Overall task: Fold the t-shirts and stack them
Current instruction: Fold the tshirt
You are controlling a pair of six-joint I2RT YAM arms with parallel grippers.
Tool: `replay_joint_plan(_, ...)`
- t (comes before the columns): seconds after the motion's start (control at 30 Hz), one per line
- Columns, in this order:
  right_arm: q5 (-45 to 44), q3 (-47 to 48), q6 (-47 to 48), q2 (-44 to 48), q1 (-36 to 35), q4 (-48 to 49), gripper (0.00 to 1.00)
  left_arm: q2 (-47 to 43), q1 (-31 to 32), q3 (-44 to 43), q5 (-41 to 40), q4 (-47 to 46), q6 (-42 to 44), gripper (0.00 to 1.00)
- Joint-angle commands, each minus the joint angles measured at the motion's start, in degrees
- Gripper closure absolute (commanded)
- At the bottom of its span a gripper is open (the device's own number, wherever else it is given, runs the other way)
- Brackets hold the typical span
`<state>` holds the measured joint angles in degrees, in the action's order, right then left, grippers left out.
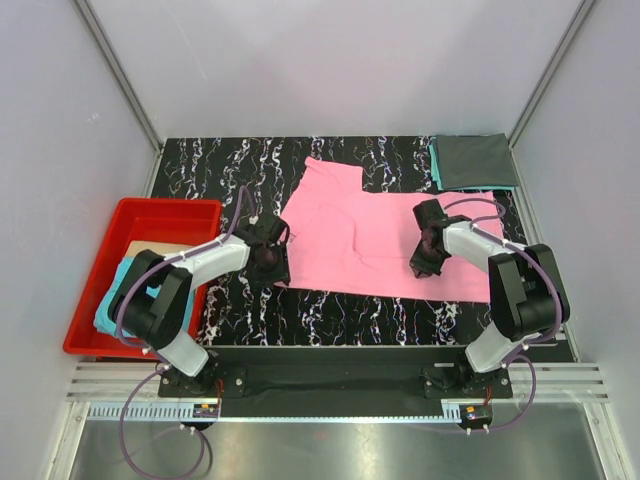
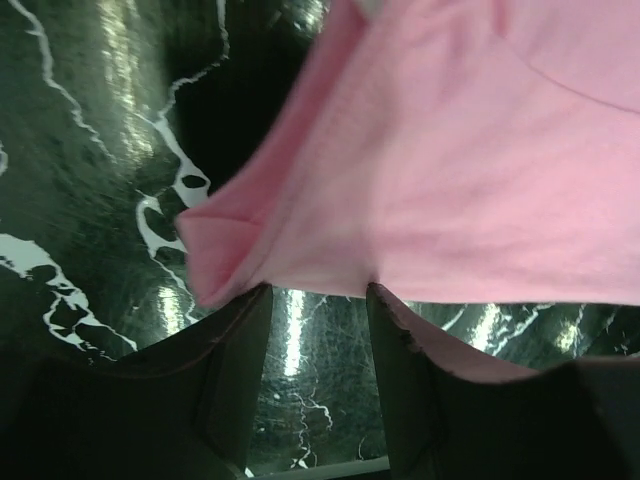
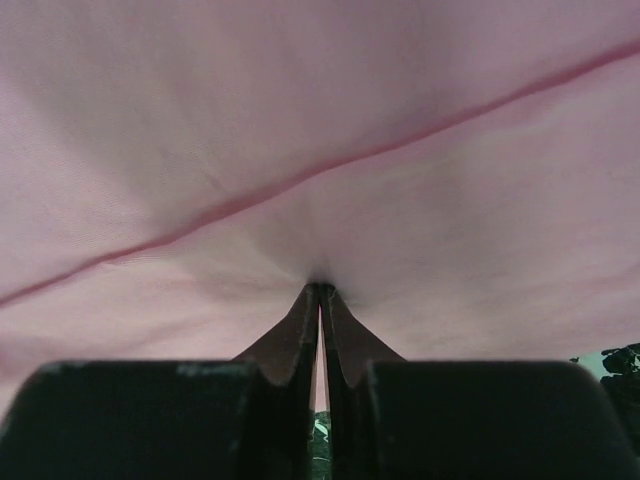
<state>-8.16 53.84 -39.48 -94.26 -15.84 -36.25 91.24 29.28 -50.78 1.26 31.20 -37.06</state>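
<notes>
A bright pink t-shirt (image 1: 375, 235) lies spread flat across the black marbled table. My left gripper (image 1: 270, 262) stands open at its left edge. In the left wrist view the two fingertips (image 2: 318, 290) meet the folded pink corner (image 2: 215, 250), with bare table showing between them. My right gripper (image 1: 425, 265) rests on the shirt's right part and is shut on a pinch of pink cloth (image 3: 320, 287), which fills the right wrist view. A folded dark grey t-shirt (image 1: 473, 160) lies on a teal one (image 1: 436, 165) at the back right corner.
A red plastic bin (image 1: 165, 205) stands off the table's left side. It holds a light blue cloth (image 1: 115, 300) and a flat tan piece (image 1: 150, 250). Grey walls and metal posts close in the back and sides.
</notes>
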Motion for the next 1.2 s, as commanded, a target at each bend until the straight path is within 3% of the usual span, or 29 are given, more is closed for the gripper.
replay_joint_plan(0.0,-5.72,-3.57,-2.88,0.39,2.73,3.29,0.91,2.44,-0.36,-0.63,-8.97,0.61,-1.35,0.51)
replay_joint_plan(0.17,-3.79,-3.13,-2.88,1.35,3.27,3.73,0.89,2.19,-0.36,-0.8,-12.77,3.95,-3.02,0.51)
replay_joint_plan(0.37,-0.02,-2.17,-3.41,5.48,3.18,2.24,0.85,-3.17,-0.1,-5.72,-10.76,8.34,-2.23,0.5)
replay_joint_plan(0.5,3.15,-0.59,-3.58,9.7,3.09,-0.04,0.79,-8.44,1.3,-7.49,-1.3,3.62,-1.53,0.48)
replay_joint_plan(0.63,5.52,3.8,-2.71,13.65,3.18,-3.21,0.73,-7.14,2.45,-8.27,6.56,-3.42,-3.01,0.48)
replay_joint_plan(0.9,3.61,12.23,2.12,18.85,3.27,-7.95,0.64,5.77,2.89,-12.32,-0.44,1.83,-3.11,0.49)
replay_joint_plan(0.97,2.54,13.21,3.88,18.67,3.44,-7.87,0.62,7.1,2.89,-11.36,-5.08,3.16,-3.19,0.49)
replay_joint_plan(1.17,2.19,17.96,5.65,17.35,5.46,-9.63,0.6,4.92,2.89,-5.56,-7.94,5.1,-5.56,0.49)
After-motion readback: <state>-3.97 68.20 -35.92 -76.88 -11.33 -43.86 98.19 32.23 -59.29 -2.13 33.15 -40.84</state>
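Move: The t-shirt's near-left corner lies about 4 cm left of my left hand and 1 cm ahead, some 1 cm below; the sleeve at its far side is roughly 29 cm ahead and 15 cm right, the red bin 38 cm left and 2 cm ahead. My right hand is low on the cloth, the t-shirt's middle about 7 cm ahead and 9 cm left; the folded grey pile is about 29 cm ahead and 14 cm right. My left hand, fingers staying half open, strokes low some 2.5 cm left towards the near-left corner, hops up about 7 cm and over to the right and slightly forward, then sinks leftward onto the cloth just inside the near edge. My right fingertips slide 1 cm right along the shirt, then come off it, rising about 16 cm and a little forward while the fingers open and tip outward some 20 degrees. ##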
